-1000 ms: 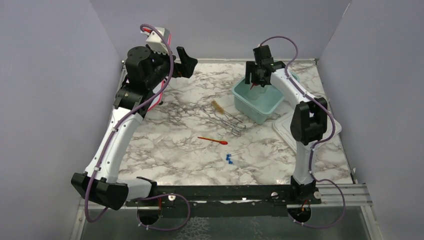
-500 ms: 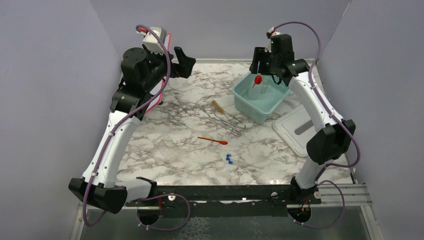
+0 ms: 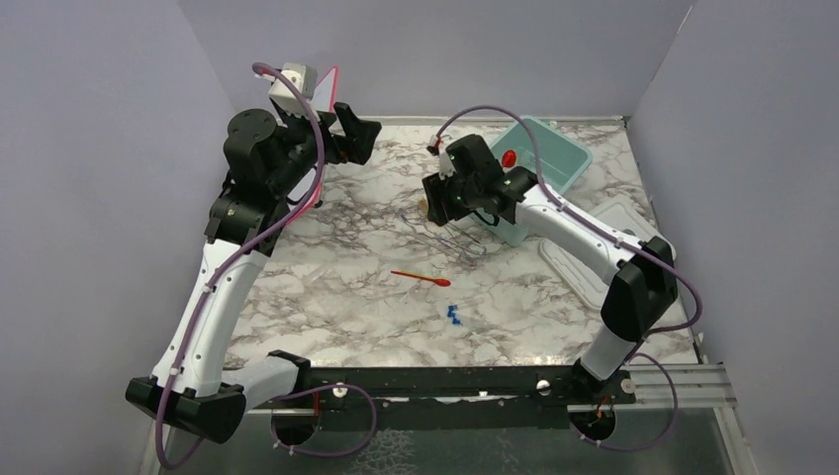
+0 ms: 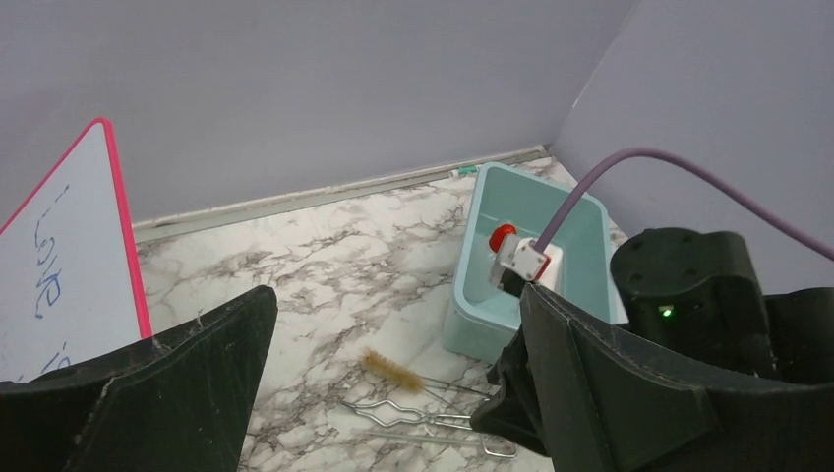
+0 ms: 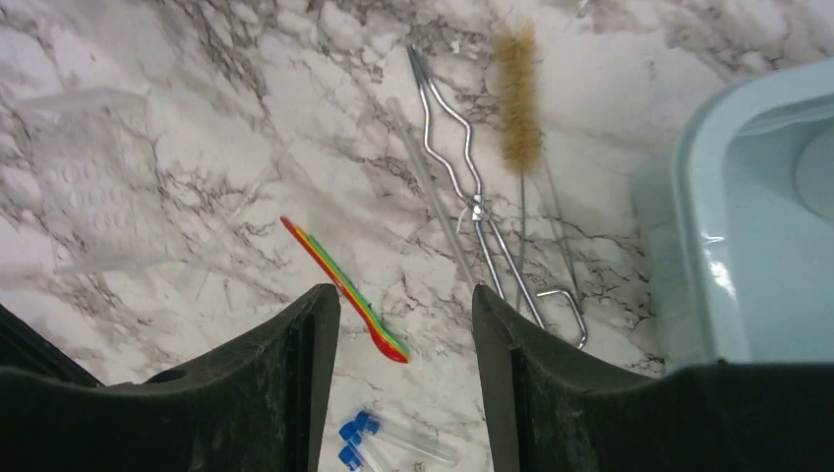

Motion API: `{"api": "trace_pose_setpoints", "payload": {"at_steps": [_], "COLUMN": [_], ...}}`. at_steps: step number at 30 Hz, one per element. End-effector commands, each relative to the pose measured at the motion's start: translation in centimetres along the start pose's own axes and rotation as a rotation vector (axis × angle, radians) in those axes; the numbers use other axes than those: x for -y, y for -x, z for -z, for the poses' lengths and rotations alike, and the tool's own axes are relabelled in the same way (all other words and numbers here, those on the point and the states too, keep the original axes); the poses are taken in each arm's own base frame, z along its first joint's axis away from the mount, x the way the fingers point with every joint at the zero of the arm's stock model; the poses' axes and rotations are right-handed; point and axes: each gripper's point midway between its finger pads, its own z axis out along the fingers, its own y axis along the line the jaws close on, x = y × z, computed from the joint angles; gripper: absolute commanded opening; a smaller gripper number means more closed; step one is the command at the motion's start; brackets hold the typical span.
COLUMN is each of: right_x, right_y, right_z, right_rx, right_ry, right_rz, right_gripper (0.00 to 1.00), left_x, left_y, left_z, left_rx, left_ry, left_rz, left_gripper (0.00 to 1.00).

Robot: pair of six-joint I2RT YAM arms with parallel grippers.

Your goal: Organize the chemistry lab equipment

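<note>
A red funnel (image 3: 509,157) (image 4: 503,237) lies inside the pale teal tub (image 3: 560,144). The tan-bristled brush (image 4: 391,371) (image 5: 518,98) and the metal tongs (image 3: 463,243) (image 4: 423,418) (image 5: 472,197) lie side by side left of the tub. My right gripper (image 3: 440,201) (image 5: 403,295) hangs open and empty just above them, partly hiding the brush from above. Nearer the front lie the thin red-orange spatula (image 3: 420,278) (image 5: 344,289) and the blue-capped tubes (image 3: 453,316) (image 5: 393,444). My left gripper (image 3: 356,131) (image 4: 393,295) is wide open, raised at the back left, holding nothing.
A pink-edged whiteboard (image 3: 327,83) (image 4: 69,246) leans at the back left behind the left arm. The white lid (image 3: 568,263) lies right of the tub, partly under the right arm. Grey walls close the back and both sides. A faint clear rack-like thing (image 5: 89,177) shows at the left of the right wrist view.
My right arm let the funnel go into the tub, then rose and swung left over the brush and tongs, its jaws narrowing somewhat. The left arm lifted slightly.
</note>
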Motion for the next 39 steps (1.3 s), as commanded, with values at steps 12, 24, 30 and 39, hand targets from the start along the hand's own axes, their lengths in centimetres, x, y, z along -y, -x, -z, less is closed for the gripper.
{"api": "trace_pose_setpoints", "payload": {"at_steps": [12, 24, 30, 39], "right_x": [0.4, 0.7, 0.7, 0.5], "right_y": [-9.1, -11.2, -12.0, -13.4], "right_z": [-7.9, -11.0, -11.9, -12.9], "right_rx": [-0.237, -0.289, -0.314, -0.364], "right_ry": [0.002, -0.006, 0.004, 0.028], "right_rz": [0.128, 0.168, 0.165, 0.213], "right_gripper": [0.43, 0.3, 0.29, 0.22], "left_x": [0.8, 0.6, 0.5, 0.4], "left_y": [-0.1, -0.2, -0.1, -0.1], "left_z": [2.1, 1.8, 1.5, 1.5], "left_rx": [0.018, 0.013, 0.012, 0.012], "left_ry": [-0.009, 0.004, 0.004, 0.01], "left_rz": [0.052, 0.059, 0.056, 0.046], "left_gripper": [0.97, 0.97, 0.97, 0.97]}}
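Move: The glass rod lies almost straight under the right hand, about 19 cm down and 1 cm back. From that hand, the tongs are 2 cm ahead, the brush 4 cm ahead and 3 cm right, and the spoon 7 cm back and 5 cm left, all at table level; the bin is 14 cm ahead and 19 cm right. From the idle left hand, the rod is about 4 cm ahead, 13 cm right and 45 cm below. The right hand sinks about 17 cm onto the glass rod, tilting steeper, fingers narrowing to a small gap astride it. ##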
